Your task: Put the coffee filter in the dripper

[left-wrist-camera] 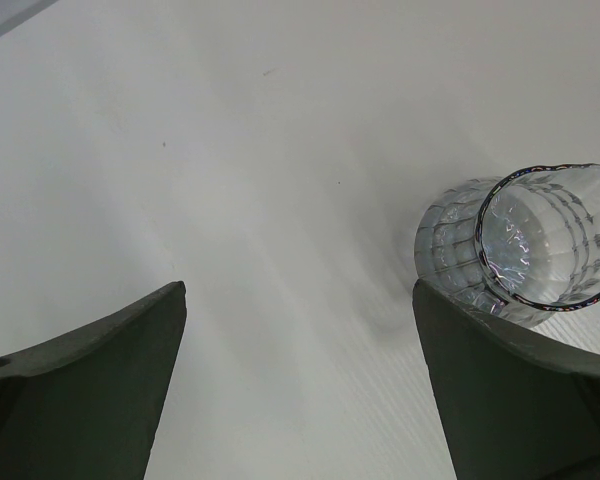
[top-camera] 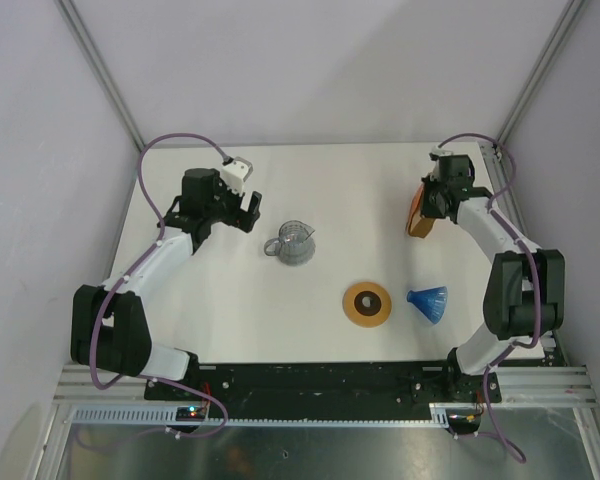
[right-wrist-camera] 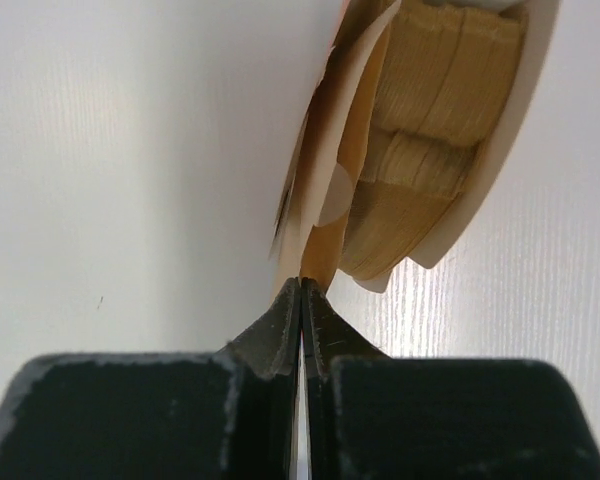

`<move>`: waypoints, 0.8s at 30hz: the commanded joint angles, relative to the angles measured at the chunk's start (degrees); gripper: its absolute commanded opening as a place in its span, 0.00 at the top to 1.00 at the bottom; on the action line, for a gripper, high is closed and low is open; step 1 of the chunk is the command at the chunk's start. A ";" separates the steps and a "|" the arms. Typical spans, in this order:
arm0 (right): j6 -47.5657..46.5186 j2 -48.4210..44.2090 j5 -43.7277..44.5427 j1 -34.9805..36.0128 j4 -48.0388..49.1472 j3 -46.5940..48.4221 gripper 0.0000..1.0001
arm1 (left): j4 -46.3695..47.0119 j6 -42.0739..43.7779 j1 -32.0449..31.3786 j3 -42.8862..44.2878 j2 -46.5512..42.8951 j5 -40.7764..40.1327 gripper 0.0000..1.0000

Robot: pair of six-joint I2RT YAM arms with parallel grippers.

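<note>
My right gripper (right-wrist-camera: pixel 302 286) is shut, its tips pinching the lower edge of a thin tan coffee filter (right-wrist-camera: pixel 323 252) that peels off the thick orange-brown stack of filters (right-wrist-camera: pixel 435 130). In the top view the right gripper (top-camera: pixel 429 207) is at the stack (top-camera: pixel 416 218) near the table's far right. The dripper (top-camera: pixel 429 303), a small translucent blue ribbed cone, lies on its side closer to the front at the right, apart from both grippers. My left gripper (top-camera: pixel 243 212) stands open and empty at the far left.
A clear glass jug (top-camera: pixel 293 242) stands just right of the left gripper, and the left wrist view shows the jug (left-wrist-camera: pixel 530 250) beside the right finger. A flat brown ring with a dark hole (top-camera: pixel 367 303) lies left of the dripper.
</note>
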 commanded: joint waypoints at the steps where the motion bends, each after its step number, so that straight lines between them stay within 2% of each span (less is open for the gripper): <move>1: 0.60 0.65 0.34 1.72 0.38 1.87 1.00 | 0.98 1.22 0.38 -0.20 -2.44 0.47 0.00; 10: 1.06 -9.50 7.01 4.97 -4.48 1.87 1.00 | 0.91 0.73 0.41 0.67 -1.81 0.95 0.00; 16: 1.79 -16.48 11.88 9.53 -9.63 1.87 1.00 | 0.57 -0.18 0.41 1.51 -1.76 1.16 0.00; 24: 4.87 -26.04 10.07 18.93 -8.97 1.87 1.00 | -1.70 -1.19 0.41 1.67 -4.16 4.36 0.01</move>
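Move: The right hand already pinches a coffee filter at the mouth of the filter box, whose middle lies about 5 cm ahead, 3 cm right and 8 cm lower. The blue dripper is some 18 cm back, straight in line and 8 cm below; the wooden disc is equally far back, about 12 cm left and 12 cm below, and the glass jug 6 cm back, 28 cm left, 7 cm below. From the left hand, the dripper is roughly 17 cm back, 35 cm right and 13 cm down. Keeping its fingers shut on the filter's edge, the right hand first eases a centimetre or two left at nearly the same height, drawing the filter sideways at the box mouth. It then lifts away ever faster, ending about 12 cm higher, 7 cm back and 6 cm left, over towards the jug's side of the table, while the wrist tips the fingertips up by some 15 degrees. ##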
